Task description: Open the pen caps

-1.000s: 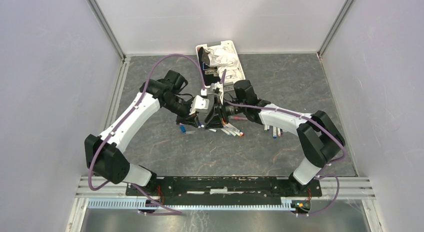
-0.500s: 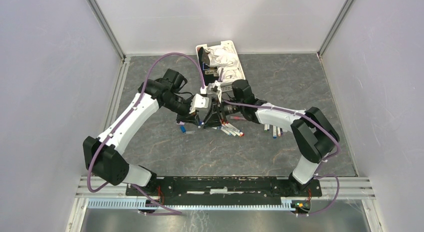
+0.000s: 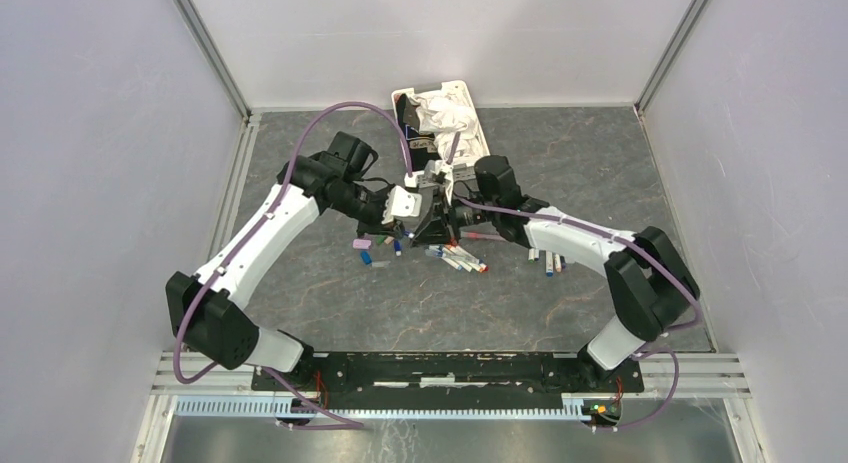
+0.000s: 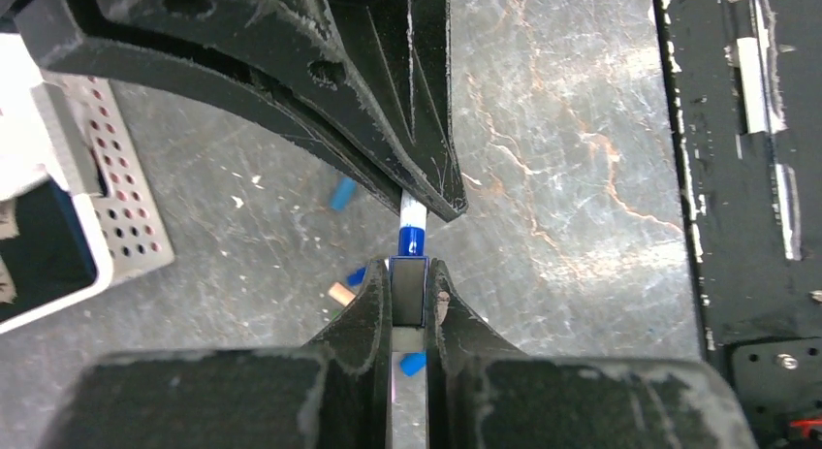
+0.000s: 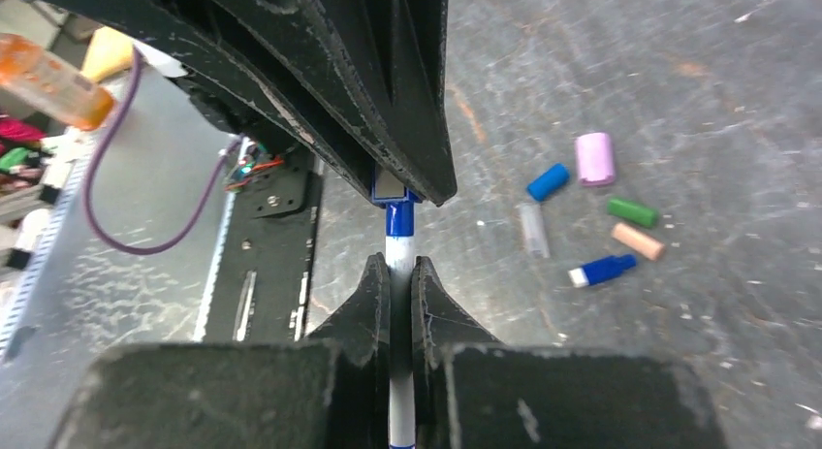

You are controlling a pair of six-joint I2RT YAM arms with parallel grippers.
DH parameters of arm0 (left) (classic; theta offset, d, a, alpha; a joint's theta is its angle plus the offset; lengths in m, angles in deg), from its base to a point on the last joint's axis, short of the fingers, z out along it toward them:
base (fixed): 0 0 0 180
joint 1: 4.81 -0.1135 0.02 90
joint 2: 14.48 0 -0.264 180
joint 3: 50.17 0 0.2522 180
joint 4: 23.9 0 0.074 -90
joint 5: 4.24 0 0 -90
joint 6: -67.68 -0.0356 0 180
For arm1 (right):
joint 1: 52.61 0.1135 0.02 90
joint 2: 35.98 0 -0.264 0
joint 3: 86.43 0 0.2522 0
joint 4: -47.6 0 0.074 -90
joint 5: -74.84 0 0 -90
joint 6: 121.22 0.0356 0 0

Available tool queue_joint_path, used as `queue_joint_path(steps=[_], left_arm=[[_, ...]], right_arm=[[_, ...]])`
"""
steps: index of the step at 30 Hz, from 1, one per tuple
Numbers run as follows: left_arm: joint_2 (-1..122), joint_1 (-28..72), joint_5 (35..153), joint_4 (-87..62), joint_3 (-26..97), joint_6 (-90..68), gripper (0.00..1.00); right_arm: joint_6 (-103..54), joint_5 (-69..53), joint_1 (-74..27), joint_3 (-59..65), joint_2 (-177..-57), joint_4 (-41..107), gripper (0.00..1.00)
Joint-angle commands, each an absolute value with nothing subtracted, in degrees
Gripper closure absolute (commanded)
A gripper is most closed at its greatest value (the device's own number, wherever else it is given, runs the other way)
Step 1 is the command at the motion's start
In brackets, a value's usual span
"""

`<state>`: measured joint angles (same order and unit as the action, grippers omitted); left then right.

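Observation:
Both grippers meet over the middle of the table, holding one pen between them. My left gripper (image 4: 408, 270) (image 3: 413, 207) is shut on the dark blue pen cap (image 4: 408, 294) (image 5: 392, 185). Facing it, my right gripper (image 5: 399, 265) (image 3: 446, 215) is shut on the pen's white barrel (image 5: 399, 260) (image 4: 412, 210). A blue collar (image 5: 398, 219) shows between the two sets of fingers. Several loose pen caps lie on the table: blue (image 5: 548, 181), pink (image 5: 594, 159), green (image 5: 632, 212) and peach (image 5: 638, 240). More pens (image 3: 462, 258) lie beneath the grippers.
A white slotted basket (image 3: 470, 111) with crumpled white material stands at the back, just behind the grippers. Another small group of pens (image 3: 548, 261) lies to the right under the right forearm. The arm base rail (image 3: 440, 368) runs along the near edge.
My right gripper has closed onto the pen's barrel. Both grippers have shifted slightly toward the back, uncovering loose caps on the table at the left.

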<state>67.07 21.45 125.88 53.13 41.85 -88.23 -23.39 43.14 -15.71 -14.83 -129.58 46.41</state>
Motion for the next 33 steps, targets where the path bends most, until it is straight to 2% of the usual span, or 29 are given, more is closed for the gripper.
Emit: queue_joint_path(steps=[1, 10, 15, 20, 26, 29, 33], left_arm=[[67.41, 14.06, 108.84, 57.48, 45.25, -94.98, 0.98], [69.58, 10.75, 111.75, 55.22, 46.03, -94.80, 0.98], [70.50, 10.88, 118.86, 47.62, 35.86, -89.39, 0.98], [73.32, 11.66, 118.80, 35.46, 26.22, -83.06, 0.98], [77.59, 12.48, 116.92, 31.42, 25.00, -79.62, 0.97], [78.63, 12.74, 116.35, 30.22, 25.14, -78.17, 0.86], [78.79, 13.11, 116.27, 29.63, 25.14, -77.28, 0.55]], right_arm=[[-28.72, 41.28, -20.91, -20.99, -124.29, 34.72, 1.00], [-30.72, 36.50, -26.74, -25.79, -119.32, 30.67, 1.00], [-26.62, 15.83, -31.59, -26.59, -116.74, 28.59, 1.00], [-21.57, -2.91, -35.42, -32.32, -111.83, 30.81, 1.00], [-20.23, -14.15, -36.34, -36.89, -109.46, 32.00, 0.99], [-19.81, -17.44, -36.28, -38.35, -109.85, 32.83, 0.99], [-19.67, -20.80, -36.37, -40.03, -109.42, 33.40, 0.97]])
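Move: The small pile of removed caps waits below the left hand: its light-blue cap is about 4 cm ahead, 6 cm left and 18 cm down. The pink cap is roughly 6 ahead and 7 left, the dark-blue cap 5 straight ahead. From the right hand, the row's nearest uncapped pen, the green-tipped one, lies some 24 cm right, 4 ahead and 17 down; on the way are the capped pens, 7 right and 3 ahead, and the pink pen, 13 right and 7 ahead. The blue cap pinched in the left fingers is pulled off the pen the right hand grips, both hands jerking apart some 8 cm sideways, the left also forward. The left then sinks about 14 cm over the cap pile and opens its fingers; the right carries the pen on rightward and down past the capped pens to the uncapped row, swinging clockwise nearly 70 degrees and tipping its fingers down, keeping its grip. ##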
